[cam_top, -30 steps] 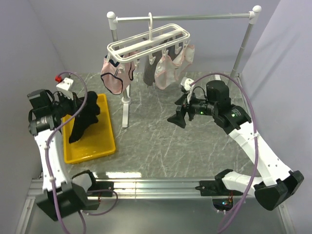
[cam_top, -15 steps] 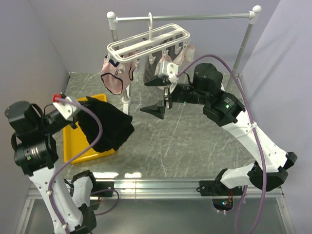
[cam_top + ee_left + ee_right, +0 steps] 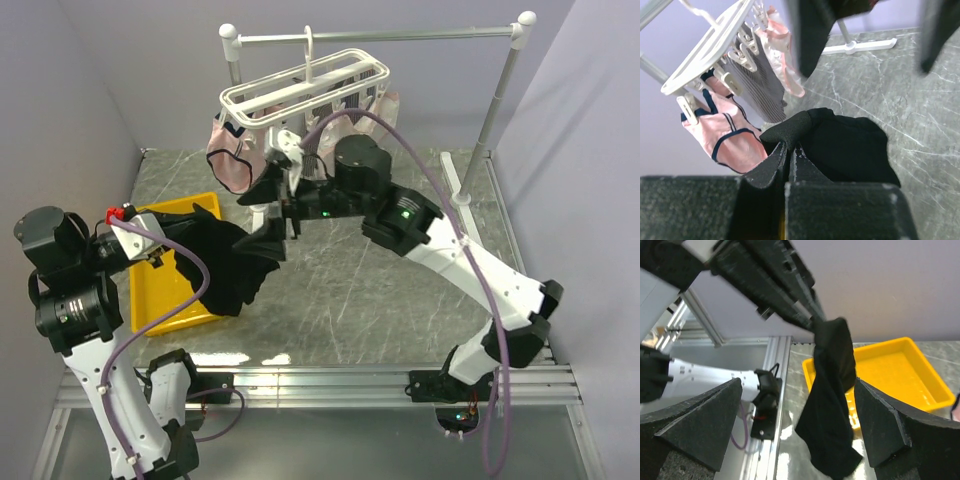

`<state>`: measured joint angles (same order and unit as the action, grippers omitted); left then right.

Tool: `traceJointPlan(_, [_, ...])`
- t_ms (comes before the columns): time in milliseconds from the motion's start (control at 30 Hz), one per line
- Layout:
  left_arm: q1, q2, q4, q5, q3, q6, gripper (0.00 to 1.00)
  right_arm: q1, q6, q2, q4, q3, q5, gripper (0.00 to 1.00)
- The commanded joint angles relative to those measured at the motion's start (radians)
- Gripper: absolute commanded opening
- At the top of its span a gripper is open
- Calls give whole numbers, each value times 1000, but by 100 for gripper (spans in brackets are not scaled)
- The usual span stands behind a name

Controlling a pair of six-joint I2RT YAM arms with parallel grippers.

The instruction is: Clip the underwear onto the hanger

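The black underwear hangs in the air just right of the yellow tray, pinched at its top edge by my left gripper, which is shut on it. In the left wrist view the fingers press together on a fold of the underwear. My right gripper is open and has come up to the cloth from the right. In the right wrist view the underwear dangles between its wide-open fingers. The white hanger hangs from the rail behind, its clips dangling.
Pale pink underwear and a grey striped garment are clipped on the hanger. The grey rail stand spans the back, with a white foot post. The yellow tray lies at the left on the marble table.
My left arm has lifted the underwear out of the tray and carried it to the right. My right arm has swung left across the table until its open gripper reaches the cloth.
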<state>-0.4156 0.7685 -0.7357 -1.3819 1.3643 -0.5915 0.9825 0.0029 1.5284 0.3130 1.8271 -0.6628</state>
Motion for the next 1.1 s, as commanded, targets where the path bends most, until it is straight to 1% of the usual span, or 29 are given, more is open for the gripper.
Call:
traceJointPlan(0, [1, 6, 84, -92, -14, -5, 4, 10, 98, 58, -72, 86, 9, 99])
traceJointPlan(167, [20, 3, 117, -94, -48, 13, 6, 27, 105, 143, -78, 133, 40, 95])
traceJointPlan(233, [35, 3, 127, -72, -56, 19, 5, 39, 89, 160, -66, 150, 51, 92])
traceJointPlan(300, [44, 14, 102, -65, -59, 7, 6, 61, 54, 170, -60, 153, 81, 89])
traceJointPlan(367, [63, 21, 59, -63, -47, -46, 6, 68, 37, 173, -60, 156, 113, 74])
traceJointPlan(400, [69, 29, 32, -65, -44, -56, 6, 68, 31, 177, -60, 158, 147, 63])
traceJointPlan(433, [80, 32, 22, -60, -41, -65, 6, 70, 28, 179, -54, 165, 163, 35])
traceJointPlan(500, [86, 35, 18, -57, -41, -68, 10, 70, 11, 180, -42, 173, 196, 3])
traceJointPlan(533, [92, 37, 16, -57, -44, -67, 13, 70, 6, 177, -31, 172, 207, 0])
traceJointPlan(567, [92, 38, 25, -54, -45, -36, 21, 70, -19, 167, -23, 172, 206, 0])
traceJointPlan(600, [90, 41, 89, -49, -48, 14, 28, 70, -53, 158, -3, 167, 200, 0])
traceJointPlan(633, [90, 48, 129, -42, -50, 85, 34, 68, -73, 150, 9, 163, 181, 0])
traceJointPlan(667, [90, 60, 153, -28, -36, 219, 41, 70, -96, 125, 23, 159, 174, 0])
traceJointPlan(700, [90, 102, 139, -37, -18, 235, 48, 70, -151, 112, 40, 153, 164, 0])
traceJointPlan(733, [92, 132, -5, -60, 11, 204, 50, 70, -179, 83, 70, 137, 157, 0])
traceJointPlan(767, [90, 194, -133, -81, 83, 48, 56, 70, -208, 64, 84, 121, 143, 0])
traceJointPlan(800, [92, 222, -231, -110, 116, -34, 63, 68, -269, 44, 96, 103, 137, 0])
traceJointPlan(833, [93, 247, -301, -115, 155, -91, 66, 70, -297, 3, 107, 59, 135, 0])
traceJointPlan(867, [95, 277, -377, -115, 166, -138, 72, 67, -320, -17, 109, 35, 131, 0])
traceJointPlan(933, [97, 288, -415, -115, 164, -177, 76, 68, -380, -57, 129, -9, 129, 0])
traceJointPlan(967, [100, 279, -401, -121, 150, -166, 79, 70, -400, -66, 132, -20, 127, 0])
traceJointPlan(1000, [106, 269, -362, -126, 130, -139, 90, 67, -408, -74, 136, -29, 129, 0])
traceJointPlan(1033, [125, 255, -311, -137, 74, -46, 95, 67, -414, -82, 136, -32, 131, 0])
traceJointPlan(1067, [138, 218, -259, -143, 41, -1, 97, 67, -415, -86, 133, -34, 135, 0])
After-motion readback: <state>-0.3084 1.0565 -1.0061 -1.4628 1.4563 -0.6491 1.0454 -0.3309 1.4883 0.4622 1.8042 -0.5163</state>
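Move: The black underwear hangs from the left fingers, its middle about 5 cm to the right hand's left, level fore and aft, and some 9 cm lower; from the left hand that middle is 5 cm right, 8 cm below. From the right hand, the pink underwear is roughly 16 cm ahead, 2 cm left, 3 cm lower; the hanger is 20 cm ahead, 7 cm right, 10 cm above. The yellow basin lies 14 cm ahead, 11 cm left and about 38 cm below the left hand. The black underwear's upper edge is pinched by the right hand, which goes about 6 cm left towards it, also sinking and easing forward, then shuts. Only then do the left fingers open and let go, that hand edging 3 cm forward and tipping about 20 degrees. The right hand, keeping its grip, draws back right some 6 cm, also slightly back and up, rolling about 20 degrees. ##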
